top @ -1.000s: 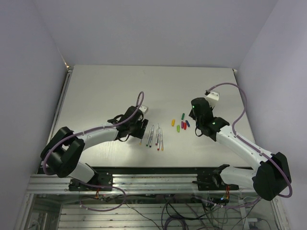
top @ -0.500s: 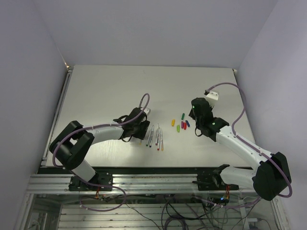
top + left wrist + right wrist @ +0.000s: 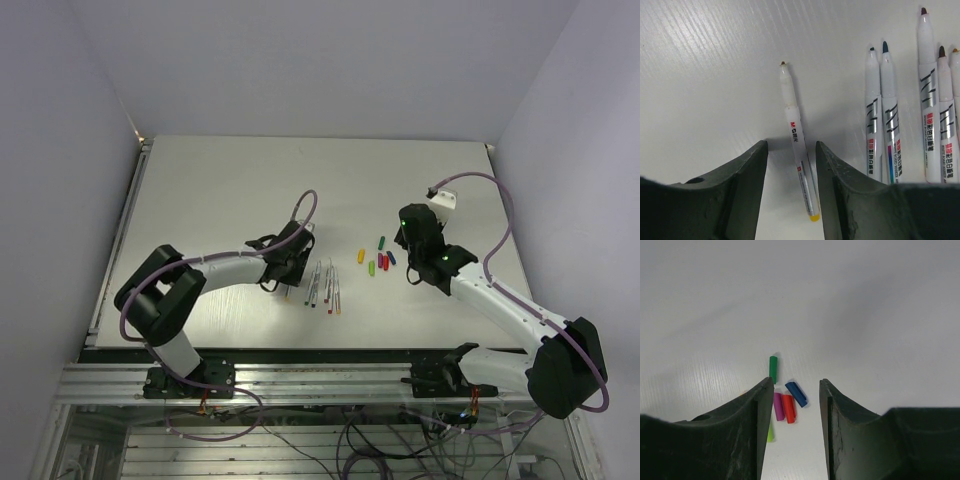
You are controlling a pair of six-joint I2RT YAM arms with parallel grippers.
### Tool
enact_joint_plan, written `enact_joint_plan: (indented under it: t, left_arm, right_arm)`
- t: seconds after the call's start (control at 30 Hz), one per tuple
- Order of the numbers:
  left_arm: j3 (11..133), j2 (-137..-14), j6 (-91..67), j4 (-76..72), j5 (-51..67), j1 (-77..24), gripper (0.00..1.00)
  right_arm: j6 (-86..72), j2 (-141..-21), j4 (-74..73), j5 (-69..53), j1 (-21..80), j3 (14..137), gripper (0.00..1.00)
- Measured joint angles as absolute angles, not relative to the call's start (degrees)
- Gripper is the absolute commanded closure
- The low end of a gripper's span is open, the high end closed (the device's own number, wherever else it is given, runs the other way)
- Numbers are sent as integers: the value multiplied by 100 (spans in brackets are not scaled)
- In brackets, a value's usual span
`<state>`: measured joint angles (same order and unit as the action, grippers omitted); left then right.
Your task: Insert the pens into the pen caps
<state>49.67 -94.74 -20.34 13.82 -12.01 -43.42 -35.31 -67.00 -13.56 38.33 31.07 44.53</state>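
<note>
My left gripper (image 3: 791, 145) is open, its jaws low on either side of one white pen (image 3: 796, 150) with a yellow end, which lies on the table. Several more pens (image 3: 920, 115) lie side by side to its right; they also show in the top view (image 3: 322, 286), beside the left gripper (image 3: 288, 270). My right gripper (image 3: 796, 382) is open and empty above the pen caps: dark green (image 3: 772, 369), blue (image 3: 796, 393), red (image 3: 788, 408), purple (image 3: 778, 406) and a light green one (image 3: 770, 432) partly behind the left finger. The yellow cap (image 3: 361, 255) shows only in the top view.
The white table (image 3: 220, 190) stretches back to the rear wall. A purple cable loops over each arm, and a white connector block (image 3: 443, 199) hangs behind the right wrist. The table's front rail (image 3: 320, 352) runs along the arm bases.
My left gripper has moved down onto the leftmost pen. The right arm and the caps have not moved.
</note>
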Motion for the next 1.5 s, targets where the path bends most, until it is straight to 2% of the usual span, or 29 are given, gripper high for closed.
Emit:
enact_joint_plan:
  t: [0.5, 0.8, 0.9, 1.03, 1.07, 1.1, 1.13, 1.17, 1.5]
  left_arm:
    - [5216, -9515, -2842, 2255, -1389, -4866, 53]
    - [5494, -9745, -3074, 2475, -1406, -4886, 43]
    - [5566, -9815, -3100, 2473, -1406, -4884, 43]
    - [5636, -9883, -3111, 2467, -1404, -4884, 51]
    - [5653, -9896, -3111, 2464, -1404, -4884, 58]
    - [5662, -9907, -3111, 2449, -1409, -4884, 70]
    - [5662, -9911, -3114, 2436, -1426, -4884, 89]
    - [5662, -9913, -3109, 2418, -1461, -4882, 92]
    - [5662, -9929, -3111, 2388, -1476, -4816, 93]
  right_arm:
    - [-3509, -6593, -1363, 4016, 3063, 4456, 59]
    - [-3439, -6576, -1358, 3981, 3006, 4456, 59]
    - [-3395, -6578, -1358, 3951, 3004, 4456, 59]
    - [-3380, -6578, -1358, 3940, 3004, 4456, 59]
    - [-3380, -6578, -1358, 3940, 3004, 4458, 59]
    - [-3382, -6578, -1358, 3940, 3004, 4456, 59]
    - [-3382, -6578, -1358, 3940, 3004, 4456, 59]
    - [-3385, -6578, -1358, 3940, 3004, 4456, 59]
    - [-3444, -6578, -1361, 3900, 3000, 4456, 64]
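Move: Between the left hand's open fingertips, almost at their height, lies the nearest loose pen, its middle about 1 cm ahead and 1 cm to the right, its yellow end towards the base. A pair of pens lies some 7 cm to the hand's right and 1 cm back, a group of three about 12 cm right and 1 cm back. From the right hand this single pen is roughly 27 cm left, 7 cm back and 15 cm down. Sliding back low over the table about 3.5 cm towards the pen's yellow end, the left hand then comes forward some 1.5 cm while edging right, about 2 cm to the right in all. It steepens its fingers and turns counter-clockwise by about 5 degrees each, lining up with the pen, then shuts them and pinches the barrel behind its middle. ##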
